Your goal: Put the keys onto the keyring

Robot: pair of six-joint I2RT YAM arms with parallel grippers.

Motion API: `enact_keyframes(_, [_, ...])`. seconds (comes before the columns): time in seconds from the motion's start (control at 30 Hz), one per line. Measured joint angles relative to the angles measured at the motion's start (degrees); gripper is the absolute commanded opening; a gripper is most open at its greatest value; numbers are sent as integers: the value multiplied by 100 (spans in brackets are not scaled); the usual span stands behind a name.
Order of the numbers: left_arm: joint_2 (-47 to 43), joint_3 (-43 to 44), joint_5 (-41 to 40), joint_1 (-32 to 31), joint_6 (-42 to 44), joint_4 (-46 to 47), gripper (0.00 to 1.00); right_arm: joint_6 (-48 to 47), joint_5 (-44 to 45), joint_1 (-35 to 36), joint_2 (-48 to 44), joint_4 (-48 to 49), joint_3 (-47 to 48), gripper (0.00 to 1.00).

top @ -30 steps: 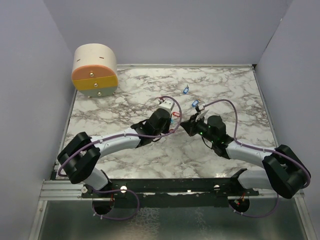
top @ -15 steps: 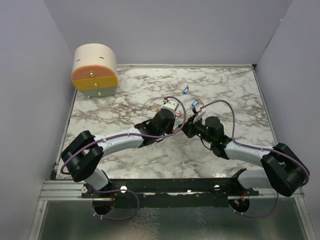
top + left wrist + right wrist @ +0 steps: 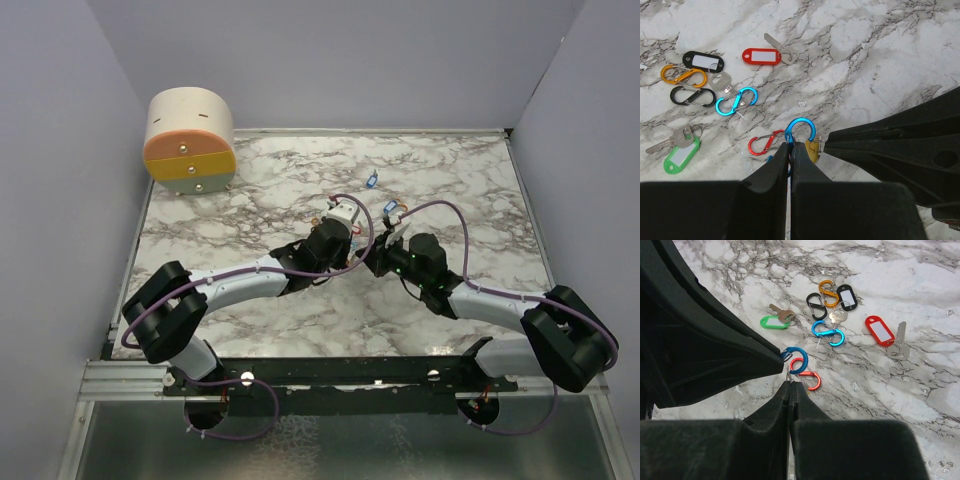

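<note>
In the left wrist view my left gripper (image 3: 791,146) is shut on a blue carabiner keyring (image 3: 800,131), whose open hook sticks up past the fingertips. Tip to tip with it from the right, my right gripper (image 3: 832,141) is shut on a yellow key tag (image 3: 812,151) by its small wire ring. The right wrist view shows the same meeting: my right gripper (image 3: 790,384), the wire ring poking out, the blue keyring (image 3: 799,360) just above. On the marble lie a red-tagged key (image 3: 760,55), a black-tagged key (image 3: 702,61) and a green-tagged key (image 3: 681,156).
Loose carabiners lie among the keys: orange (image 3: 682,75), black (image 3: 692,96), blue (image 3: 736,101) and red (image 3: 765,144). In the top view a round cream and orange drawer unit (image 3: 190,140) stands at the back left, and two small blue pieces (image 3: 372,180) lie behind the arms.
The left gripper has moved right towards the right gripper, and the two tips now stand together. Both have stayed shut.
</note>
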Motion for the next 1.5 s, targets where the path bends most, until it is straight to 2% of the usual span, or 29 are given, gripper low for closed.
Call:
enact_keyframes(1.0, [0, 0, -2, -85, 2, -4, 0, -9, 415, 17, 74, -4, 66, 1])
enact_keyframes(1.23, [-7, 0, 0, -87, 2, -9, 0, -31, 654, 24, 74, -52, 87, 23])
enact_keyframes(1.33, [-17, 0, 9, -87, 0, -11, 0, -13, 909, 24, 74, -120, 140, 27])
enact_keyframes(1.5, [-28, 0, 37, -103, 0, -11, 0, 20, 1355, 24, 63, -221, 273, 28])
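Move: The dark blue carabiner in the left fingers has its hook only about 2 cm left, 1 cm ahead and 1 cm above the right fingertips, which hold the yellow key by its ring. From the left hand, that key is about 2 cm to the right and 2 cm below. On the table some 9 cm under the right hand, the red carabiner lies about 6 cm ahead and 5 cm left, the light blue carabiner 12 cm ahead and 6 cm left. Keep the left gripper almost still, pinching the dark blue carabiner. Ease the right fingers slowly forward and to the right with the yellow key's ring, then open them about a quarter to let go of it and draw away from the hook faster, about 4 cm in all, turning the hand clockwise by some 15 degrees. ##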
